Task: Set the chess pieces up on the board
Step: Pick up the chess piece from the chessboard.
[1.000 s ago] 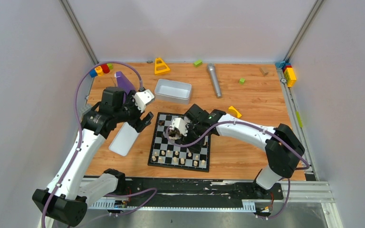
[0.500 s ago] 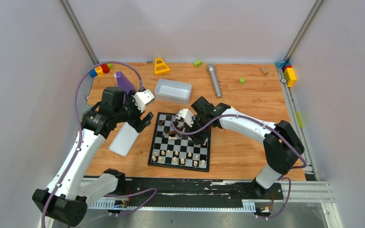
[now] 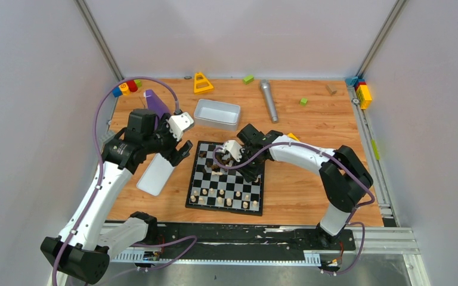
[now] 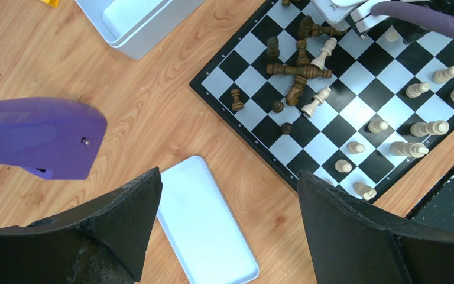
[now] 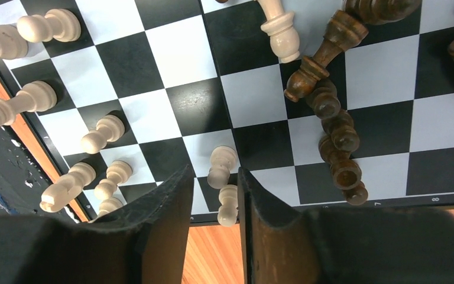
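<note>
The board (image 3: pixel 198 188) lies at the table's middle. Pale chess pieces (image 3: pixel 226 200) stand in its two near rows. A heap of fallen dark pieces (image 4: pixel 298 71) with two pale ones lies at its far left. My right gripper (image 3: pixel 251 173) hangs low over the board's right edge. In the right wrist view its jaws (image 5: pixel 216 177) are narrow but open. A standing pale pawn (image 5: pixel 227 205) sits between them against the right finger, with a gap to the left one. My left gripper (image 4: pixel 227 177) hovers wide open and empty, left of the board (image 4: pixel 354 112).
A white lid (image 3: pixel 155 176) lies left of the board and a white tray (image 3: pixel 217 113) behind it. A purple object (image 3: pixel 154 101), a grey cylinder (image 3: pixel 268 100), a yellow triangle (image 3: pixel 202 83) and small coloured blocks (image 3: pixel 295 140) sit further back.
My right gripper has shifted a little over the board's right side, and its jaws have narrowed around a pale pawn. The left arm has not moved.
</note>
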Action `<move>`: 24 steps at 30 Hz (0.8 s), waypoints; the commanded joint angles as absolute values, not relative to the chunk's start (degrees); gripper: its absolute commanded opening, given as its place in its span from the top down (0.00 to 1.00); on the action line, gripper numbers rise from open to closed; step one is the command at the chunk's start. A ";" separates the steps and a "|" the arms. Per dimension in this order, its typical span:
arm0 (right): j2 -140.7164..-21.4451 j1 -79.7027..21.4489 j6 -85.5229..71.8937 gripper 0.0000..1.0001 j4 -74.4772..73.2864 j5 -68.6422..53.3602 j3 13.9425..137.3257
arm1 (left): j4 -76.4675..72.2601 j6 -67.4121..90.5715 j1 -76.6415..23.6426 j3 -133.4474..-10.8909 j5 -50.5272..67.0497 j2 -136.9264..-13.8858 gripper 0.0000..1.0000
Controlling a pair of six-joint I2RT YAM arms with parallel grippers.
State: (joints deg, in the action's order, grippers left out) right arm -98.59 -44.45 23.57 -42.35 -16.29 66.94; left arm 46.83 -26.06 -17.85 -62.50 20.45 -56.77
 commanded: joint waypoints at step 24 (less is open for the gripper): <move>-99.39 -48.34 22.61 0.98 -41.53 -21.01 72.67 | 41.92 -23.07 -17.22 -62.28 16.43 -55.37 0.08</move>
State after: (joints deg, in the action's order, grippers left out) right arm -100.38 -46.11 23.53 -42.48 -19.07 69.23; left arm 45.84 -25.43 -17.82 -62.48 18.55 -56.64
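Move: The white pawn to be taken is already between the right hand's open fingertips, its middle about 1 cm below the hand point. At about that height, another white pawn stands 2 cm to the hand's right, level with it; one set pawn is about 5 cm straight back, and another 5 cm back and 2 cm left. A lying white piece is roughly 3 cm ahead and 5 cm left. From the left hand, the pawn to be taken is about 19 cm right, 3 cm back and 19 cm down. The white pawn is pinched by the right hand's fingers, which close on it as the hand sinks just under 1 cm more. Still gripping it, the hand then goes about 2 cm left, rising roughly 1 cm from its lowest point and easing slightly back, away from the pawn on the right-edge column. ##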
